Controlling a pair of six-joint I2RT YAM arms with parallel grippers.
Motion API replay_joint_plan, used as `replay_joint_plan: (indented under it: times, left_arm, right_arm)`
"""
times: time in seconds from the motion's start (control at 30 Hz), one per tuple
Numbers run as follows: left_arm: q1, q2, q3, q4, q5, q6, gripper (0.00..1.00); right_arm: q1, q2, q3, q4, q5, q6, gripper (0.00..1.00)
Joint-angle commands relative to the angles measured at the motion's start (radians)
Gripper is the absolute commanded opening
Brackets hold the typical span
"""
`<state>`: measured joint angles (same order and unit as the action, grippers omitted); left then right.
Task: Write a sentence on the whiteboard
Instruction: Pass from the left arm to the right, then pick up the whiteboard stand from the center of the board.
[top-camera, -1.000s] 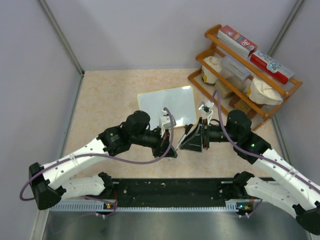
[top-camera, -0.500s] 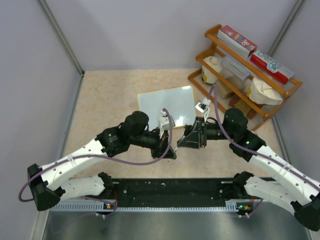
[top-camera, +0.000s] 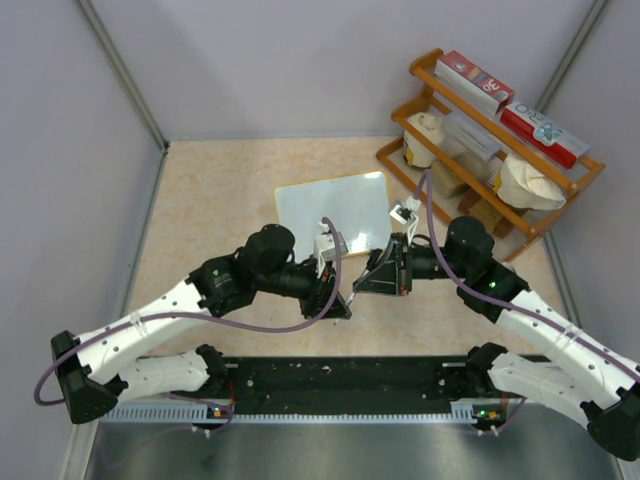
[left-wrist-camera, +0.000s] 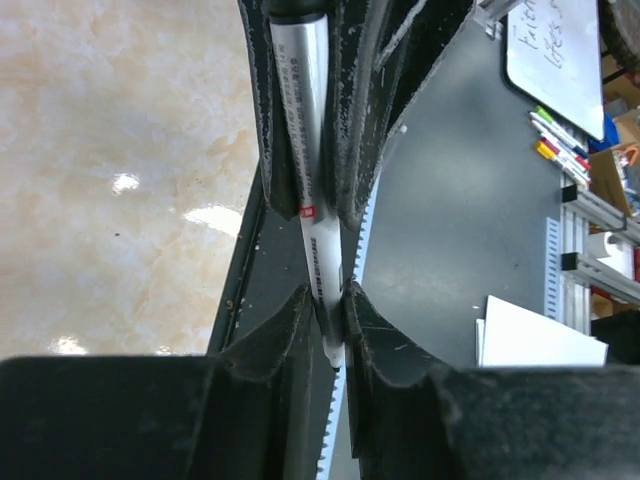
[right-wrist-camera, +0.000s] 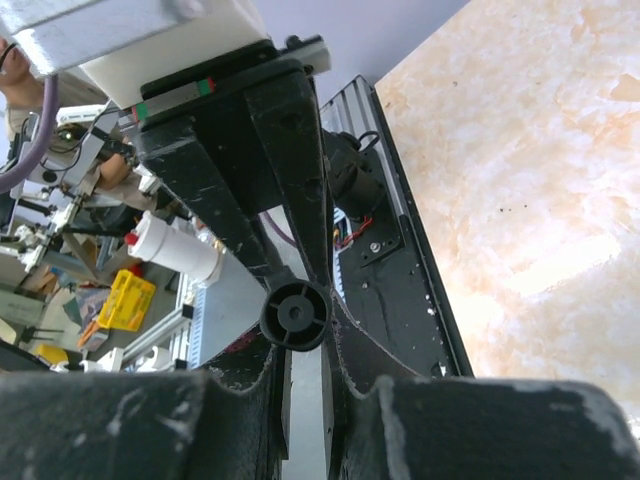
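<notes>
The whiteboard (top-camera: 335, 210) lies flat on the table just beyond the two grippers, its white face bare in the top view. My left gripper (top-camera: 345, 300) and right gripper (top-camera: 366, 284) meet tip to tip in front of it, over the table. A grey-white marker (left-wrist-camera: 305, 150) runs between them. The left gripper (left-wrist-camera: 330, 310) is opening around its tapered tip end, and the right gripper's fingers (left-wrist-camera: 365, 100) clamp its barrel further up. In the right wrist view, the marker's black round end (right-wrist-camera: 296, 313) sits between the shut right gripper (right-wrist-camera: 305, 335) tips.
A wooden rack (top-camera: 397, 160) with boxes and bagged items stands at the back right, close to the whiteboard's right edge. Grey walls close in the left, back and right sides. The black base rail (top-camera: 340, 380) runs along the near edge.
The right gripper has moved a little left toward the left gripper and closed on the marker. The left gripper has begun to open and let go of the marker.
</notes>
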<state>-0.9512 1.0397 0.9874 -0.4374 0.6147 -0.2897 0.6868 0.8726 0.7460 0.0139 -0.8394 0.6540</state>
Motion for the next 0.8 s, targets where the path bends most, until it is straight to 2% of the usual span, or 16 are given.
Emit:
replay_joint_plan:
  times: [0.0, 0.07, 0.1, 0.13, 0.17, 0.23, 0.47, 0.53, 0.77]
  left_arm:
    - [0.000, -0.073, 0.008, 0.002, -0.146, 0.037, 0.53]
    - [0.000, -0.108, -0.004, -0.003, -0.257, 0.018, 0.75]
    - [0.000, -0.122, -0.010, -0.003, -0.292, 0.006, 0.81]
    - [0.000, -0.147, -0.025, 0.000, -0.334, -0.011, 0.92]
    - [0.002, -0.156, -0.032, -0.006, -0.433, -0.038, 0.97]
    - [0.011, -0.179, -0.058, -0.007, -0.499, -0.061, 0.99]
    - [0.133, -0.155, -0.161, 0.002, -0.688, -0.259, 0.98]
    - [0.134, -0.090, -0.168, -0.020, -0.806, -0.307, 0.99]
    - [0.129, 0.210, -0.098, -0.021, -0.908, -0.404, 0.91]
  right_arm:
    - [-0.004, -0.030, -0.011, 0.003, -0.004, -0.010, 0.00]
    - [-0.004, -0.038, -0.013, -0.037, 0.038, -0.036, 0.00]
    - [-0.004, -0.043, -0.013, -0.052, 0.057, -0.042, 0.00]
    - [-0.006, -0.046, -0.013, -0.069, 0.078, -0.053, 0.00]
    - [-0.006, -0.049, -0.013, -0.086, 0.132, -0.063, 0.00]
    - [-0.004, -0.061, -0.016, -0.141, 0.192, -0.091, 0.00]
    - [-0.004, -0.136, -0.027, -0.296, 0.592, -0.139, 0.00]
    - [-0.006, -0.164, -0.030, -0.314, 0.654, -0.140, 0.00]
    - [-0.004, -0.279, -0.023, -0.385, 0.920, -0.106, 0.00]
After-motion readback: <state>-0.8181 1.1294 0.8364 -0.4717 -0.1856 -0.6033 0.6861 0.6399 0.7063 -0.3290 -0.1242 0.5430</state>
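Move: I hold the marker between both hands, pinched near its bare lower end by my left, which has its middle about 3 cm ahead, 2 cm to the right and 4 cm up, and practically at my right hand's fingers. From my right hand, the whiteboard's middle is some 29 cm ahead, 5 cm to the left and 28 cm below. The board's right clip is about 19 cm ahead, 3 cm to the right and 28 cm down. I open my left fingers wide, let go of the marker and draw that hand away forward and left, about 14 cm out, first rising slightly, then sinking towards the near edge of the whiteboard while it swings roughly 55 degrees counter-clockwise. My right hand keeps its pinch and carries the marker forward, right and a little down, turning about 40 degrees clockwise. ##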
